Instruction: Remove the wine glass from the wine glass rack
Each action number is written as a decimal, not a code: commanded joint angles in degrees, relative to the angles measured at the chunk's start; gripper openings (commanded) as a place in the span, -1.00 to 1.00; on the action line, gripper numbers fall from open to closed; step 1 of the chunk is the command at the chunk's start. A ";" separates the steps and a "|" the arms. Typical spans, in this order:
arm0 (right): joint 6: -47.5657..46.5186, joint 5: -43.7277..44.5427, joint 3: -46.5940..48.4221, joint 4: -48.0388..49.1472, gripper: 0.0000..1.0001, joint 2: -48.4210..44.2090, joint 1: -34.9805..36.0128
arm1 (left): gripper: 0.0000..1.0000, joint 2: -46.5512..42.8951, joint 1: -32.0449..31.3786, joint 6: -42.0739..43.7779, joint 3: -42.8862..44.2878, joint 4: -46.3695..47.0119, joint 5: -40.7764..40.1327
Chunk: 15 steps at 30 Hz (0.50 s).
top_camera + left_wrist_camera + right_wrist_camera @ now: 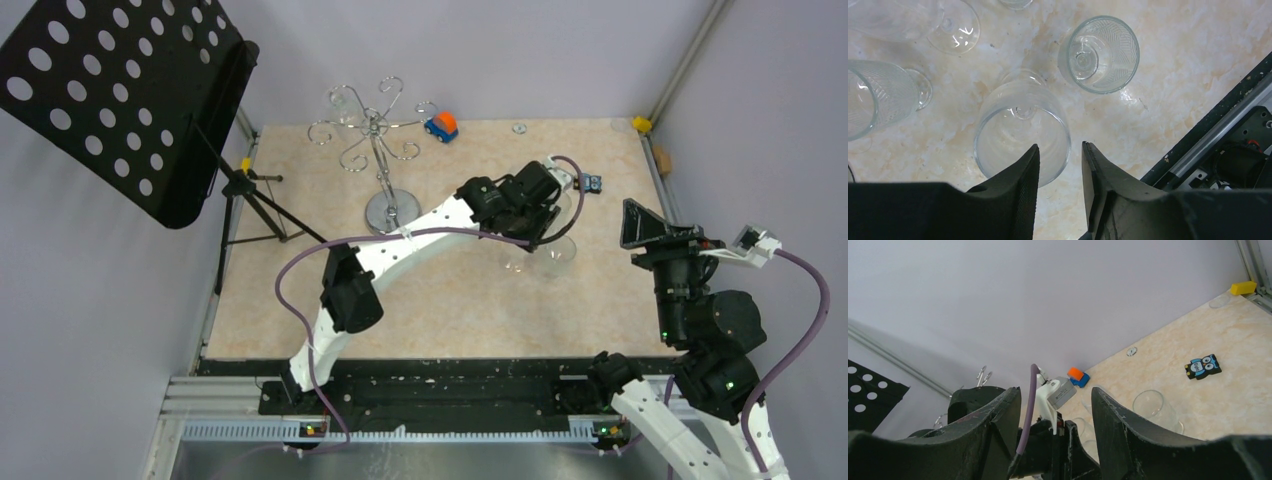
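The chrome wine glass rack (pixel 385 150) stands at the back of the table, and I cannot tell whether a glass hangs on it. My left gripper (pixel 545 235) is far from it, over several clear glasses standing on the table right of centre. In the left wrist view the gripper (pixel 1060 147) is open just above a smooth wine glass (pixel 1018 135). The glass's near rim reaches into the gap but is not gripped. My right gripper (pixel 640 225) is raised at the right; its wrist view shows it (pixel 1055 392) open and empty.
More glasses stand around: a patterned one (pixel 1103 52), another at the left (pixel 868 100) and a foot (pixel 955 30). A black music stand (pixel 120 100) on a tripod is at the back left. A toy car (pixel 441 125), an owl figure (pixel 1203 366) and a yellow block (pixel 641 124) lie at the back.
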 commanded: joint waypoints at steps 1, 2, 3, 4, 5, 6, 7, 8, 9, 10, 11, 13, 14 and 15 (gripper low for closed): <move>-0.42 0.40 2.32 0.46 0.10 -0.46 0.40 | -0.18 -3.84 0.90 -0.88 2.42 3.52 1.38; -0.43 0.51 2.32 0.46 0.10 -0.41 0.36 | -0.15 -4.26 1.15 -1.05 2.42 3.76 1.92; -0.43 0.47 2.32 0.41 0.10 -0.46 0.38 | -0.13 -4.81 1.33 -1.22 2.47 3.92 2.08; -0.41 0.43 2.39 0.42 0.09 -0.46 0.36 | -0.12 -5.41 1.57 -1.32 2.41 4.20 2.96; -0.48 0.50 2.40 0.35 0.10 -0.41 0.40 | -0.09 -6.22 1.66 -1.32 2.42 4.48 4.04; -0.52 0.48 2.40 0.38 0.10 -0.45 0.36 | -0.06 -7.03 1.84 -1.29 2.43 4.78 4.49; -0.52 0.52 2.39 0.35 0.09 -0.43 0.36 | -0.03 -7.89 1.91 -1.36 2.30 5.17 4.82; -0.52 0.57 2.40 0.40 0.10 -0.39 0.37 | 0.02 -8.94 2.01 -1.29 2.03 5.65 5.50; -0.61 0.56 2.40 0.36 0.10 -0.38 0.36 | 0.06 -9.98 2.10 -1.14 1.62 6.22 6.10; -0.57 0.52 2.48 0.37 0.10 -0.34 0.36 | 0.11 -11.17 2.18 -1.05 1.06 6.88 6.44; -0.59 0.46 2.49 0.42 0.10 -0.27 0.36 | 0.15 -12.80 2.24 -0.90 0.39 7.59 6.84; -0.58 0.48 2.40 0.64 0.09 -0.22 0.41 | 0.21 -15.48 2.37 -0.49 -1.14 8.90 7.47; -0.54 0.46 2.40 0.71 0.10 -0.20 0.37 | 0.23 -16.67 2.52 -0.23 -1.65 9.33 7.49; -0.45 0.41 2.32 0.78 0.09 -0.15 0.36 | 0.25 -17.80 2.74 0.03 -2.05 9.49 7.30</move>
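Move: The wine glass just set down stands about 2 cm ahead of the left hand and 2 cm to its left, its middle some 8 cm below, its near rim between the open fingertips. Another glass stands about 1 cm ahead and 6 cm to the right. The tall glass is some 12 cm ahead and 3 cm left, and the far glass roughly 11 cm ahead and 6 cm right. From the right hand the set-down glass lies about 10 cm ahead, 18 cm left and 30 cm below. Lift the left gripper away from the set-down wine glass, slowly at first and then fast, about 9 cm up, so that the fingertips clear its rim. Spread the already parted fingers wider as you rise, and tilt the hand some 15 degrees so the fingers swing outward to the right and point less steeply down. ##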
